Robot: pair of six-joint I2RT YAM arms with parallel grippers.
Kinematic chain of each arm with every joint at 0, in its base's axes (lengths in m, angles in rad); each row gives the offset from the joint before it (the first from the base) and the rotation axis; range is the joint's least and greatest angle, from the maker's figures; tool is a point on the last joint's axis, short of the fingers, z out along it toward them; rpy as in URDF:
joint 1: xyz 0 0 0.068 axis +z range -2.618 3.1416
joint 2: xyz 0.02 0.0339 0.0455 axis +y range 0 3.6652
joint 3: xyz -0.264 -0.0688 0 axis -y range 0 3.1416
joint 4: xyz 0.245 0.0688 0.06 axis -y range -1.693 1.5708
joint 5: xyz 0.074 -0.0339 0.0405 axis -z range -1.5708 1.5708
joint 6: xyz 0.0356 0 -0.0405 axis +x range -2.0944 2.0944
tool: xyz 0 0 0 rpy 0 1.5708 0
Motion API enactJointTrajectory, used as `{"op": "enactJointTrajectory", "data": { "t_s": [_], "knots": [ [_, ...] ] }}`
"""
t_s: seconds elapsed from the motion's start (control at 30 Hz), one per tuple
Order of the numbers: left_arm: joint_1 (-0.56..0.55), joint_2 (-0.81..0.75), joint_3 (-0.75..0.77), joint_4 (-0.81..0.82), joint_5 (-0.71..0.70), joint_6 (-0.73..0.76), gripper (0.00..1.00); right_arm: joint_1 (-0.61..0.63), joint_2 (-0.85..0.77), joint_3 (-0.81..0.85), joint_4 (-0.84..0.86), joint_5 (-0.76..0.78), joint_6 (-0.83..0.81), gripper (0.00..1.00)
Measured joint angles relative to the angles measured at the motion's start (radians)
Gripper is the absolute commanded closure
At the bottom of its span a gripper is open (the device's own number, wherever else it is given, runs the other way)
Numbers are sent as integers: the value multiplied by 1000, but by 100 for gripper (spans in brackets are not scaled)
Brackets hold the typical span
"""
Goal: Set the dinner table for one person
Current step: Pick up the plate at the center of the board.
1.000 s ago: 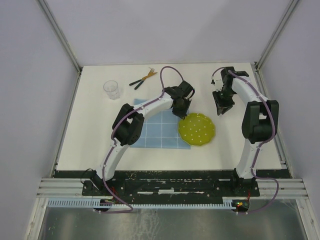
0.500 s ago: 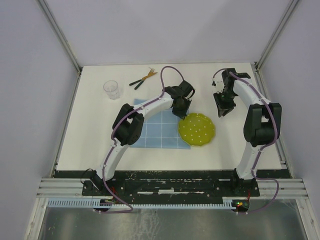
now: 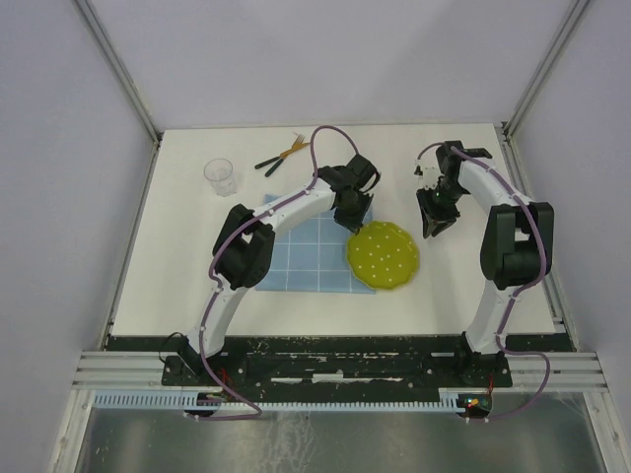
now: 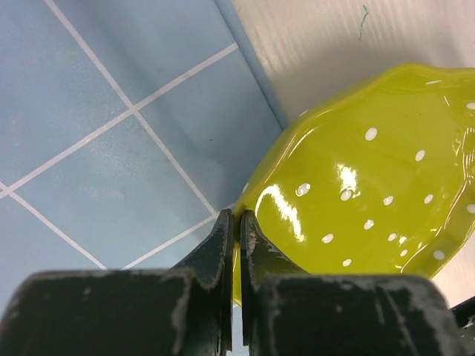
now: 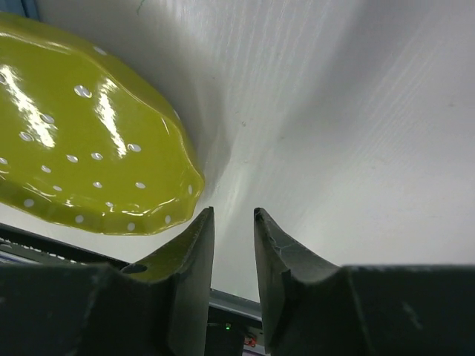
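A yellow-green plate (image 3: 383,255) with white dots sits at the centre right of the dinner table (image 3: 463,286), its left part over the edge of a light-blue gridded cloth (image 3: 306,258). My left gripper (image 3: 353,223) is shut on the plate's far-left rim. In the left wrist view the fingertips (image 4: 236,216) pinch the rim of the plate (image 4: 371,185) above the cloth (image 4: 111,111). My right gripper (image 3: 431,225) hangs open just right of the plate. Nothing is between its jaws (image 5: 234,213), and the plate (image 5: 89,163) lies to its left over the table (image 5: 334,111).
A clear glass (image 3: 220,177) stands at the far left of the table. Dark-handled cutlery (image 3: 283,155) lies near the back edge. Metal frame posts and white walls close in the table on three sides.
The left gripper has drawn the plate a little to the left, further over the cloth. The right gripper has shifted slightly toward the front edge of the table.
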Motion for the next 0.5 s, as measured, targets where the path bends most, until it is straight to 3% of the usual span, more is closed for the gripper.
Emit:
{"op": "enactJointTrajectory", "data": {
  "t_s": [0.23,0.5],
  "knots": [
    [18,0,-3,-6,-1,2,97,6,4,-112,27,-47,7,62],
    [21,0,-3,-8,-3,21,97,33,70,-107,72,-76,8,62]
  ]
}}
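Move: The left hand already has the plate by its far-left rim, so the plate's middle lies about 8 cm to its right, 6 cm back and 2 cm lower; the blue cloth's middle is some 9 cm to its left, 3 cm back and 4 cm below. From the part-open right hand, the plate's middle is about 11 cm left, 5 cm back and 5 cm below, and the cloth's middle roughly 27 cm left, 2 cm back and 7 cm below. Right hand sinks some 5 cm, and back-left, towards the plate's right rim; left still pinches the far-left rim. ##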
